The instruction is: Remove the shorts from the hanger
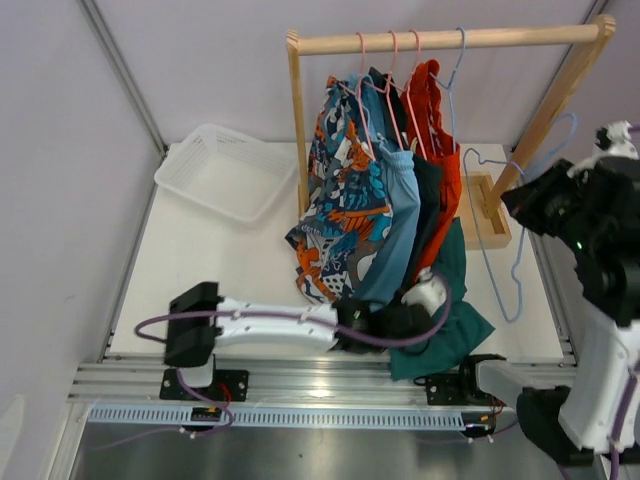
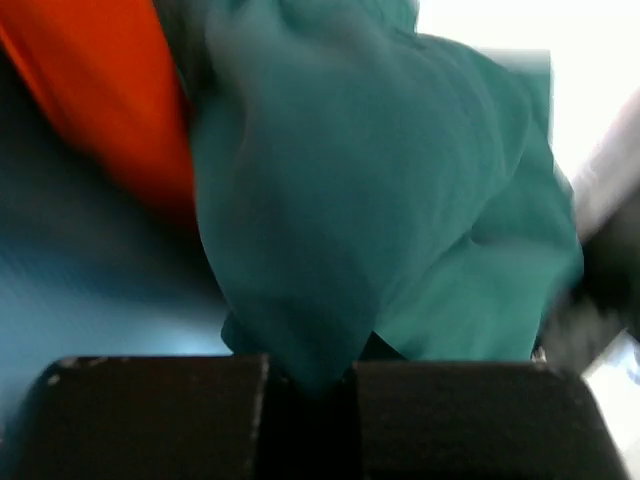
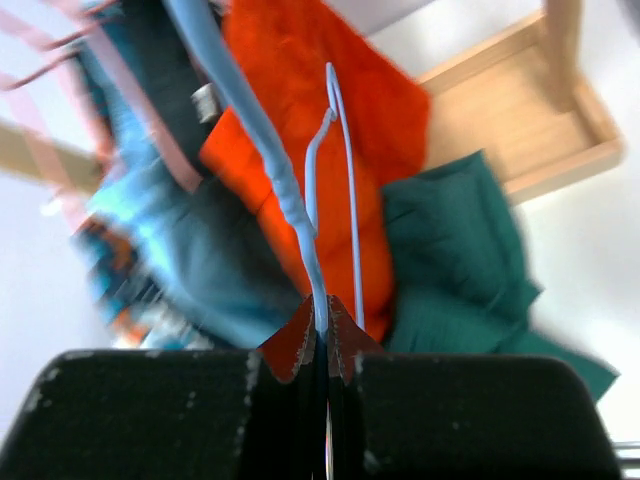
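Note:
The dark teal-green shorts (image 1: pixel 455 322) lie bunched at the table's front, below the rack. My left gripper (image 1: pixel 408 318) is shut on a fold of them, and the cloth sits pinched between the fingers in the left wrist view (image 2: pixel 310 372). The cartoon-print (image 1: pixel 340 190), light blue (image 1: pixel 395 200), navy (image 1: pixel 427 195) and orange-red shorts (image 1: pixel 440 130) hang from hangers on the wooden rail (image 1: pixel 500 38). My right gripper (image 1: pixel 512 203) is shut on a bare light blue wire hanger (image 3: pixel 300 215), which hangs to the right of the clothes (image 1: pixel 500 270).
A white plastic basket (image 1: pixel 225 170) sits at the back left of the table. The rack's wooden foot (image 1: pixel 487 212) and slanted post stand close to my right gripper. An aluminium rail runs along the table's near edge.

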Motion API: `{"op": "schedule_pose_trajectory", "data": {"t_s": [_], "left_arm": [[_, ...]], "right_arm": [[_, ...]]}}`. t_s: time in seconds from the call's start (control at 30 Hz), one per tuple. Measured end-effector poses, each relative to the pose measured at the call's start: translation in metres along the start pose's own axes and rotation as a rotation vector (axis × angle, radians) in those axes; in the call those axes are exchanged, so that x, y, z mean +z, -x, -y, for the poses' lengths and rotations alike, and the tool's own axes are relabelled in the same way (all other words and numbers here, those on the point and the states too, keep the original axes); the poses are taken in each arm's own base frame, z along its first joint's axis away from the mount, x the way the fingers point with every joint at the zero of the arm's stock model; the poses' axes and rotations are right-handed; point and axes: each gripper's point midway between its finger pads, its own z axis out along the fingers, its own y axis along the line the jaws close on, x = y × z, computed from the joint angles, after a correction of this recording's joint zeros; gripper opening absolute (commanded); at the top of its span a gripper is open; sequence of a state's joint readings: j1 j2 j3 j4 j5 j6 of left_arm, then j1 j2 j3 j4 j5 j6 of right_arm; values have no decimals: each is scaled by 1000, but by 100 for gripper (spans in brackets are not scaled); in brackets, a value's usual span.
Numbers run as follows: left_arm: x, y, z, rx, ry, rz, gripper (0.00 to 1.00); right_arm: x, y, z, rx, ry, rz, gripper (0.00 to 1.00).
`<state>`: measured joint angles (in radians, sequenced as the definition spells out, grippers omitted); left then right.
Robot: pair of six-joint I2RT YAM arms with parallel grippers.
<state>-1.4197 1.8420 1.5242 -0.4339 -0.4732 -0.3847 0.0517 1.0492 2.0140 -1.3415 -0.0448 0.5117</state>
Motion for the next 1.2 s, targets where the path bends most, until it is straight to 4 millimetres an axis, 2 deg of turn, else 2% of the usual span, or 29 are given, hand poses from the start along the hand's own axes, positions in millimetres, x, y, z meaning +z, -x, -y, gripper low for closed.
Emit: {"op": "schedule_pose_trajectory", "data": {"t_s": [0.1, 0.2, 0.27, 0.37, 0.53, 0.67, 0.73, 0.83, 0.93, 0.97, 1.0, 1.07, 1.13, 1.17, 1.2], "left_arm": [[-49, -59, 24, 60, -79, -53, 0], [-101, -94, 47, 102, -180, -55, 0], [-132, -105, 53, 101, -228, -45, 0], [-161, -114, 47, 50, -239, -36, 0], [-192, -133, 23, -23, -209, -49, 0], [-213, -132, 7, -90, -196, -32, 0], [-216, -131, -2, -114, -174, -25, 0], [-217, -131, -14, -113, -119, -24, 0], [-224, -120, -21, -118, -83, -12, 0], [-228, -112, -24, -128, -75, 1, 0], [-233, -102, -26, -138, -69, 15, 0], [-243, -85, -31, -156, -59, 40, 0], [-251, -67, -40, -177, -44, 71, 0], [-254, -59, -46, -178, -28, 83, 0], [-255, -51, -53, -183, -14, 93, 0]], "right_arm": [[49, 23, 2, -53, -71, -10, 0], [97, 62, -7, -93, -97, 53, 0], [122, 82, -10, -103, -110, 93, 0], [139, 106, -15, -101, -108, 165, 0], [147, 135, -28, -90, -66, 269, 0], [173, 149, -35, -81, -42, 309, 0], [200, 148, -33, -78, -44, 296, 0], [242, 137, -22, -71, -65, 245, 0], [272, 119, -7, -63, -96, 186, 0], [278, 119, -5, -60, -94, 194, 0], [280, 120, -3, -58, -92, 207, 0], [272, 119, 1, -52, -81, 234, 0], [250, 116, 6, -45, -73, 260, 1], [240, 112, 9, -43, -71, 262, 8], [221, 105, 13, -42, -71, 268, 15]]}}
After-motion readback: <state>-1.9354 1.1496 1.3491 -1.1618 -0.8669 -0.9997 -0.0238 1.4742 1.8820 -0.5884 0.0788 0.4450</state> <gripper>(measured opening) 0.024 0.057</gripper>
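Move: The right hand holds the empty blue hanger; its free rail spot lies about 32 cm ahead, 10 cm right and 10 cm up, with the red shorts' hanger hook 6 cm left and 32 cm ahead of the hand, 10 cm up. The left hand holds the green shorts; the white basket is roughly 37 cm ahead, 40 cm left and 12 cm below, and the printed shorts hang some 15 cm ahead, 14 cm left, 5 cm up. Right hand carries hanger some 30 cm forward to rail, then 6 back; left pulls shorts left, back, up. ##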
